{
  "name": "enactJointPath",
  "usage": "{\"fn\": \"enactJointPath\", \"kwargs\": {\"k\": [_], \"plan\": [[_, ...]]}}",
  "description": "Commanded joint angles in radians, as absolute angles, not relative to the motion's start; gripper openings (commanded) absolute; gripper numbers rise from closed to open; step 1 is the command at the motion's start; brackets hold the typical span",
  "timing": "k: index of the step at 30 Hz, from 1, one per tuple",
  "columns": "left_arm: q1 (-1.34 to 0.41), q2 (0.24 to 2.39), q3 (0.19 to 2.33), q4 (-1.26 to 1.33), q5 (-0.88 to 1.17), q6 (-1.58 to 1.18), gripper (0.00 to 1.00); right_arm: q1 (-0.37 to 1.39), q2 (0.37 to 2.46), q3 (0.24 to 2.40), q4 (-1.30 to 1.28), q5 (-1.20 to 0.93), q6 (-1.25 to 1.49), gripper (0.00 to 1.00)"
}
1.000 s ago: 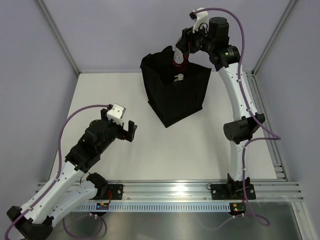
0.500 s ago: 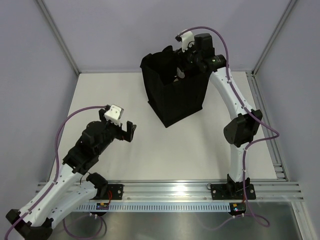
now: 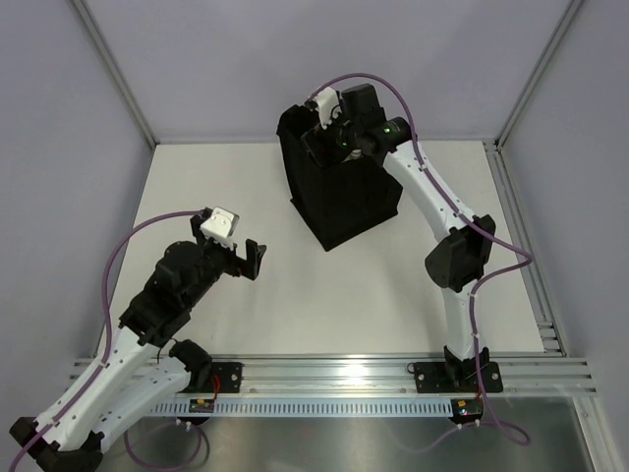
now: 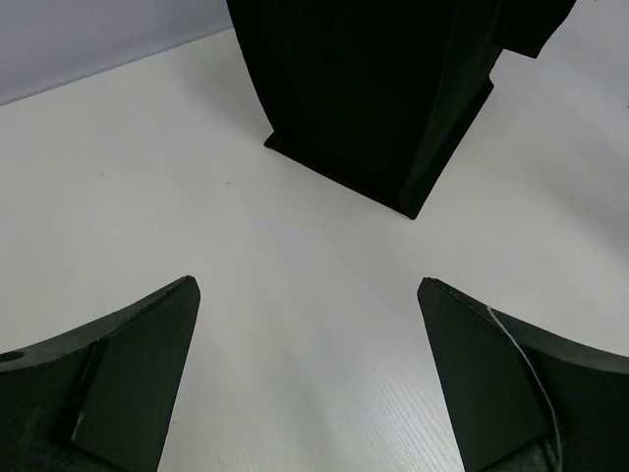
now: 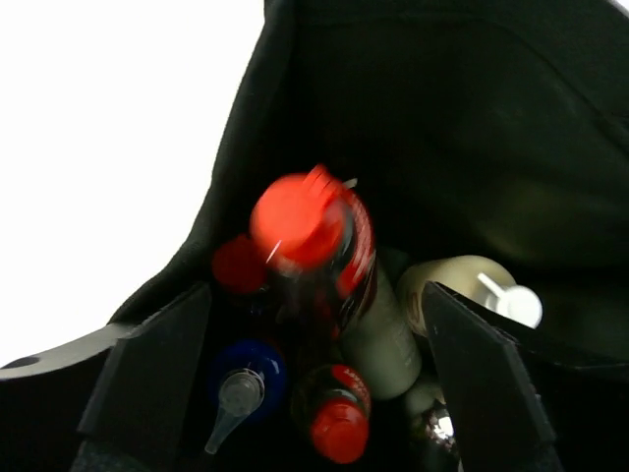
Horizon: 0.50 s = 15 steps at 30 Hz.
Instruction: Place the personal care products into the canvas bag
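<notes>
The black canvas bag (image 3: 346,197) stands at the back middle of the table and also shows in the left wrist view (image 4: 373,88). My right gripper (image 3: 336,138) hangs over its opening, open (image 5: 316,290). A dark red bottle with a red cap (image 5: 314,236) is blurred between the spread fingers (image 5: 147,379), touching neither. Below it in the bag lie another dark red bottle (image 5: 339,418), a blue-topped clear bottle (image 5: 241,388), a grey-green bottle (image 5: 378,339) and a cream bottle (image 5: 457,280). My left gripper (image 3: 251,258) is open and empty (image 4: 306,287) above the table.
The white table (image 3: 324,305) is walled by grey panels with metal posts (image 3: 113,74) at the back corners. A rail (image 3: 344,374) runs along the near edge by the arm bases. The right arm's elbow (image 3: 457,258) stands to the right of the bag.
My right gripper has swung left and down over the bag's opening. The dark red bottle it held is now loose between open fingers. The left arm has barely moved.
</notes>
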<state>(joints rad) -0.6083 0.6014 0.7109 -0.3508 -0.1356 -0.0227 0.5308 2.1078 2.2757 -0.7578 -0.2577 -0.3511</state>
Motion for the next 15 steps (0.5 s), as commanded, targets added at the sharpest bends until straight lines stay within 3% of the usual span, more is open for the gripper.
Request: {"fn": "enactJointPath", "kwargs": {"k": [1, 8, 11, 15], "plan": [[-0.607, 0.588, 0.715, -0.319, -0.121, -0.009, 0.99, 0.525, 2.042, 2.345, -0.791, -0.291, -0.354, 1.00], [-0.607, 0.581, 0.715, -0.318, -0.117, -0.011, 0.99, 0.471, 1.864, 2.408, -0.868, -0.444, -0.356, 1.00], [-0.607, 0.574, 0.713, -0.319, -0.112, -0.011, 0.99, 0.391, 1.755, 2.341, -0.868, -0.536, -0.307, 0.99], [-0.607, 0.568, 0.712, -0.314, -0.106, -0.011, 0.99, 0.226, 1.594, 2.081, -0.801, -0.649, -0.207, 0.99]]}}
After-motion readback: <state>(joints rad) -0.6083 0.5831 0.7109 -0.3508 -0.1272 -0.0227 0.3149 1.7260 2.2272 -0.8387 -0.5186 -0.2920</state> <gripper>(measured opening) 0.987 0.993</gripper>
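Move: The canvas bag's middle lies about 4 cm to the right of the right hand, 3 cm back and 13 cm below it. The red-capped bottle just let go stands between the open fingers, its middle roughly 7 cm below, 1 cm ahead and 2 cm to the left; the cream pump bottle is some 7 cm to the right, level fore and aft, and 10 cm below. From the left hand the bag is about 21 cm ahead, 23 cm to the right and 12 cm lower. With its fingers already wide open around the red-capped bottle, the right hand rises out of the canvas bag's mouth, slowly at first and nearly straight up, leaving the bottle between them behind. It then gathers speed, still climbing while swinging right and drawing back over the bag's right side, some 16 cm up and 10 cm to the right in all, its fingertips tipping upward about 15 degrees and staying open. ##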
